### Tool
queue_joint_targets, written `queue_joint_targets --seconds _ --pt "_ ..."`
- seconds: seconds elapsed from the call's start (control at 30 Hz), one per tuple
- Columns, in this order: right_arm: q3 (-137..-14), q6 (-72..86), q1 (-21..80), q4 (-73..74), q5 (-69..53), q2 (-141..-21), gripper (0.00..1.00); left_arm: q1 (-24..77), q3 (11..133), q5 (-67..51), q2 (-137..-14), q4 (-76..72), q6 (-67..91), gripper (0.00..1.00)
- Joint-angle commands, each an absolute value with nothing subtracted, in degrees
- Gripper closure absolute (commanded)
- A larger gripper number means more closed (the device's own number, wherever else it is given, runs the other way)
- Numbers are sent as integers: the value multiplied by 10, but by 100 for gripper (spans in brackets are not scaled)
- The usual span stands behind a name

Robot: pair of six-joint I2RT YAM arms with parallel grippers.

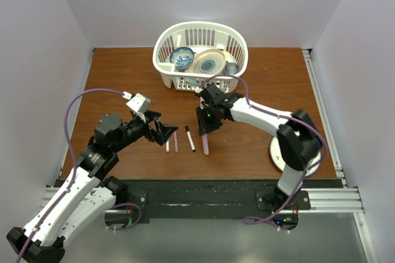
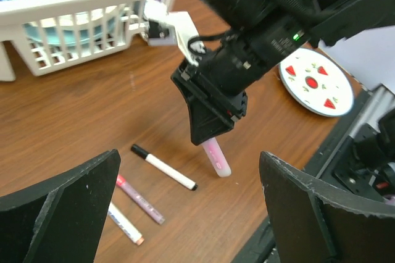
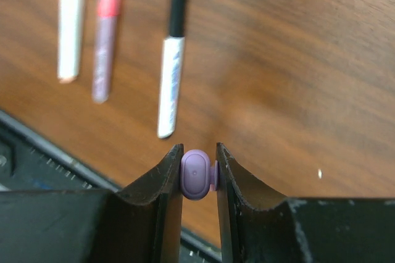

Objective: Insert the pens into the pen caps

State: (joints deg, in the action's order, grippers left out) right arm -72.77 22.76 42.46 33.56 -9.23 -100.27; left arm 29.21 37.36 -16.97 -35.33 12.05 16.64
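Observation:
My right gripper [image 1: 205, 131] [image 3: 199, 159] is shut on the lilac clipped end of the lilac-pink highlighter [image 1: 205, 146] [image 2: 217, 158]. The highlighter hangs steeply, its pale lower end at the wood. Left of it three pens lie side by side. The white pen [image 1: 190, 139] [image 2: 164, 168] [image 3: 171, 84] has a black cap on its far end. The maroon pen [image 1: 175, 141] [image 2: 141, 199] [image 3: 106, 34] has a red-pink cap end. The white pen [image 1: 167, 146] [image 2: 126, 226] has a reddish tip. My left gripper [image 1: 164, 133] [image 2: 189, 173] stands open just left of them, holding nothing. I see no loose pen caps.
A white basket [image 1: 237, 53] [image 2: 74, 4] with bowls and plates stands at the back centre. A white plate [image 2: 311, 84] with red fruit prints lies at the right, near the right arm's base. The table's black front rail [image 1: 203, 183] runs close in front of the pens.

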Motion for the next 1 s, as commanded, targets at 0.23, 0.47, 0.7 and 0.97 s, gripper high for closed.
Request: queue_joint_targets --seconds 0.23,0.47,0.7,0.97 --pt "-795 276 390 321 -28 -1098 68 288 359 -89 -342 122 156 0" --pt "-789 284 388 353 10 -1025 25 289 351 -59 -325 118 164 0" --pt "-674 268 390 327 -10 -783 1 289 342 -92 -306 105 152 0" --pt "-583 315 389 326 49 -470 1 289 333 -129 -259 86 138 0"
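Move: Just below the right hand, whose fingers already grip the far end of the pink highlighter, the bare spot where it will lie is centred about 1 cm back, 2 cm right and 5 cm down. At table height too, the black-capped marker is some 6 cm left and 2 cm back, the red-capped pen 13 cm left and 3 cm back. From the idle left hand the spot is about 9 cm ahead, 15 cm right and 21 cm below. Lowering the held highlighter onto the bare wood beside the black-capped marker, the right hand sinks and eases forward about 5 cm each way, then opens its fingers wide and lets go. It then climbs swiftly more than 20 cm, drawing right and back as the fingers tip up towards level. The open left hand drifts a little to its left. ##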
